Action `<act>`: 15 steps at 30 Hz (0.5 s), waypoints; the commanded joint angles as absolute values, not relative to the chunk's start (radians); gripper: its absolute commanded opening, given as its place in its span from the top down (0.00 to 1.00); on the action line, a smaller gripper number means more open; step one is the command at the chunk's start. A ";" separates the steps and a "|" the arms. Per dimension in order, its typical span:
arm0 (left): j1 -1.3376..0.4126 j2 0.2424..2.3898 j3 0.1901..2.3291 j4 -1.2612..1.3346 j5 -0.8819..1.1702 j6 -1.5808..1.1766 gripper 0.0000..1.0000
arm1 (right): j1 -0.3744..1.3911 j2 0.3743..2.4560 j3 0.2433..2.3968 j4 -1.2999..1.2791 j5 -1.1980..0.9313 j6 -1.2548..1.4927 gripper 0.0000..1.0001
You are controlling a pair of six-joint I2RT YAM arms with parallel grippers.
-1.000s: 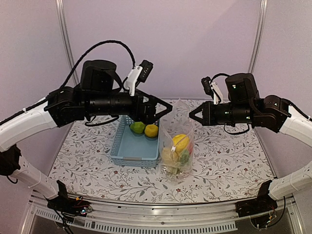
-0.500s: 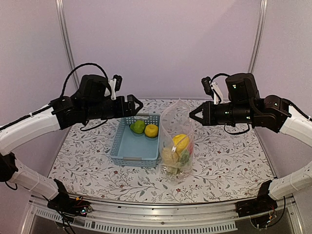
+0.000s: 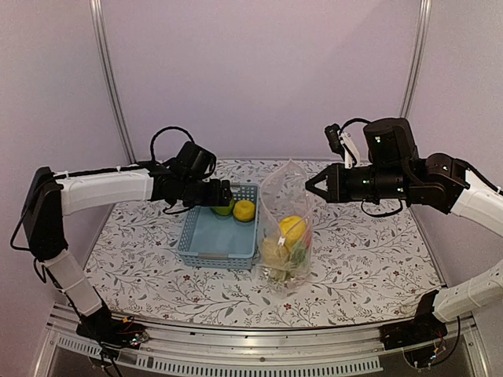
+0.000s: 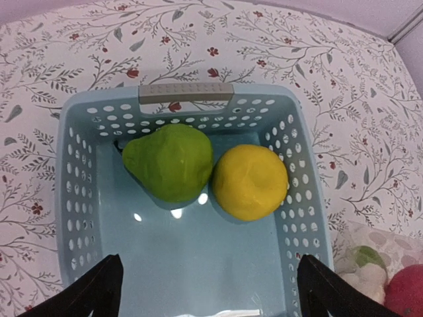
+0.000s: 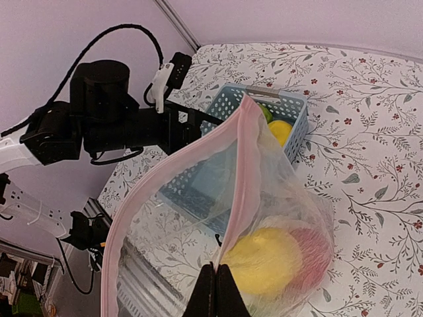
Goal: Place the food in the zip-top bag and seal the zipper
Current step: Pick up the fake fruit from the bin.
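The zip-top bag (image 3: 284, 206) hangs upright on the table with its mouth open. My right gripper (image 3: 309, 187) is shut on its top edge, pinching the pinkish zipper (image 5: 242, 158) between the fingers (image 5: 216, 294). Inside the bag lie a yellow lemon (image 5: 264, 261), a red tomato (image 5: 316, 249) and paler pieces of food (image 3: 274, 255). A green piece (image 4: 170, 162) and another lemon (image 4: 250, 181) sit at the far end of the blue basket (image 4: 198, 264). My left gripper (image 3: 224, 194) hovers open just above the basket (image 3: 206, 243), fingertips (image 4: 100, 290) wide apart, holding nothing.
The basket stands left of the bag, nearly touching it. The floral tablecloth (image 3: 369, 259) covers the table. Metal frame posts (image 3: 106, 71) stand at the back corners. The left arm (image 3: 102, 188) stretches low over the table's left side.
My left arm has dropped from beside the bag's mouth and drawn left, and its open gripper now points down into the basket. The right gripper and the bag have not moved.
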State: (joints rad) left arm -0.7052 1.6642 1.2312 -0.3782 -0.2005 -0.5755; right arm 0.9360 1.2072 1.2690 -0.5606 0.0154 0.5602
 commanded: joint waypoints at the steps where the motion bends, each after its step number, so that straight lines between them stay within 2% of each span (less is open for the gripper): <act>1: -0.663 1.769 1.293 -0.344 -0.281 -0.483 0.08 | 0.943 1.189 1.281 -0.555 0.013 0.557 1.00; 10: -0.628 1.938 1.424 -0.329 -0.231 -0.425 0.09 | 0.943 1.194 1.290 -0.563 0.019 0.549 1.00; 15: -0.607 2.015 1.478 -0.338 -0.230 -0.404 0.14 | 0.943 1.200 1.295 -0.563 0.012 0.545 1.00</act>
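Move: The green pear lies at the far end of the bin, about 9 cm ahead of the open left gripper, sideways nearly in line with it and some 12 cm below. The yellow fruit sits right beside it, about 7 cm ahead of the gripper and 6 cm to its right. The filled zip-top bag is roughly 18 cm right and 10 cm back. From the right hand the green pear is about 21 cm ahead, 24 cm left and 28 cm down. Bring the left gripper forward about 7 cm and down 5 cm over the far end of the bin, towards the green pear, easing off as it closes in. Roll its left side up some 10 degrees and leave the fingers wide open. Hold the right gripper still, keeping its pinch on the bag's mouth. ##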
